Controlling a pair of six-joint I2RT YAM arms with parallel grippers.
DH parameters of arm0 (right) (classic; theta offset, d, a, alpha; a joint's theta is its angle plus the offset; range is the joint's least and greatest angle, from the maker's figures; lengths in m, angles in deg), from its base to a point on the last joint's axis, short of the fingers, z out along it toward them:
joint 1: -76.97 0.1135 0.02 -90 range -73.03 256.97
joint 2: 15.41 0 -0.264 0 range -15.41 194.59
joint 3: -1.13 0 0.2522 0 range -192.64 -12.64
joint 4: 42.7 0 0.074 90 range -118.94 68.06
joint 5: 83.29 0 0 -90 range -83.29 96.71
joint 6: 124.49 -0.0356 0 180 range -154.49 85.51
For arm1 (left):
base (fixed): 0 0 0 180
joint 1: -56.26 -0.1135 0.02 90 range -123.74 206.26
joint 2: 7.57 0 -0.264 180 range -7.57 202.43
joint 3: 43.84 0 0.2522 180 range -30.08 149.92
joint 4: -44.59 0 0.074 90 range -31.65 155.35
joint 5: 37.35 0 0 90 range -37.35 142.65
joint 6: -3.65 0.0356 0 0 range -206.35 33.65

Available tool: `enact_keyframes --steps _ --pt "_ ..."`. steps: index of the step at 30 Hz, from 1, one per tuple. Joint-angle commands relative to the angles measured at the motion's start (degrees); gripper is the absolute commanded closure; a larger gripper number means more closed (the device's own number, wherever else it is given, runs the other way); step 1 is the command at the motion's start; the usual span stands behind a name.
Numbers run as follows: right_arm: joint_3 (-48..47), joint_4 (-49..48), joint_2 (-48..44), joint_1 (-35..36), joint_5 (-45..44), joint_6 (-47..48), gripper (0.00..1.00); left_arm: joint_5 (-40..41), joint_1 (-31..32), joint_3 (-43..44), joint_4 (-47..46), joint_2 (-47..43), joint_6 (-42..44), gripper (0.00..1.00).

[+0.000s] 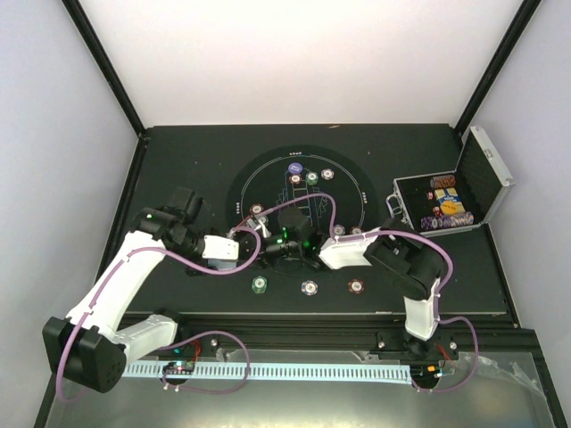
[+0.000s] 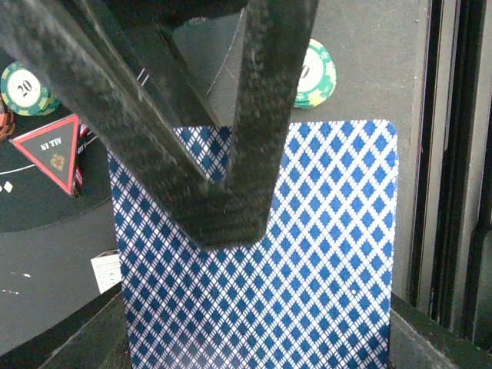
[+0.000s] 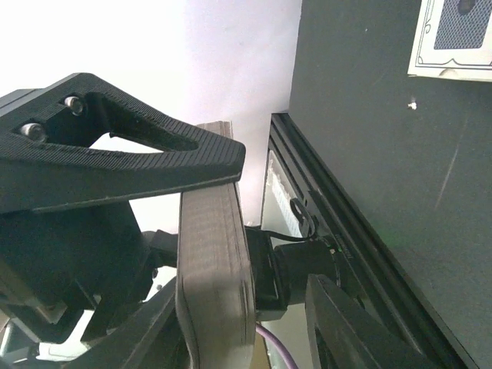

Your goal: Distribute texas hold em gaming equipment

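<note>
A deck of blue-diamond-backed playing cards fills the left wrist view. My left gripper has one finger across its face. My right gripper straddles the same deck, seen edge-on. One of its fingers lies on the top card, the deck sits between both fingers, so it is closed on it. Both grippers meet over the mat's near edge. A red triangle marker and green chips lie nearby. Three chips sit in a row in front of the mat.
The round black mat carries more chips near its far side. An open silver case with chips stands at the right. A face-down card lies on the table. A white cable tray runs along the front.
</note>
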Motion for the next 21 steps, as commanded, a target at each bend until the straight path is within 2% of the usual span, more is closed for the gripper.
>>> enact_keyframes --steps 1,8,12,17,21 --pt "2.1 7.5 -2.0 -1.5 -0.2 3.2 0.59 0.0 -0.1 0.3 -0.1 -1.4 -1.2 0.98" --pt "1.4 9.3 -4.5 -1.5 -0.2 4.0 0.63 0.1 -0.1 -1.5 -2.7 -1.0 -2.6 0.98" --pt "1.1 10.9 -5.8 -1.5 -0.4 4.5 0.74 1.2 -0.1 -2.7 -4.3 -0.9 -2.8 0.98" --pt "0.8 11.7 -6.7 -1.5 -0.5 4.9 0.76 1.8 -0.1 -3.5 -5.4 -0.6 -3.0 0.98" --pt "1.0 11.3 -7.1 -1.5 -0.4 4.1 0.85 2.3 -0.1 -3.7 -5.9 -0.3 -3.1 0.98"
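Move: The blue-backed top card lies flat on the deck that the left hand holds, its middle practically at the left fingers and about 3 cm to the left of the right hand, at its height. Some 13 cm lower on the table, counted from the right hand, are the green chip stack, about 3 cm right and 2 cm back, the red triangle, about 14 cm straight ahead, and the white card box, roughly 7 cm ahead and 9 cm left. With one finger over the blue back and the other below, the right hand drags the top card off the deck's right-hand end, drawing about 2 cm to the right while its fingers close from under half open to nearly shut. The left hand keeps its grip on the deck and, after a brief hold, sinks about 2 cm. ##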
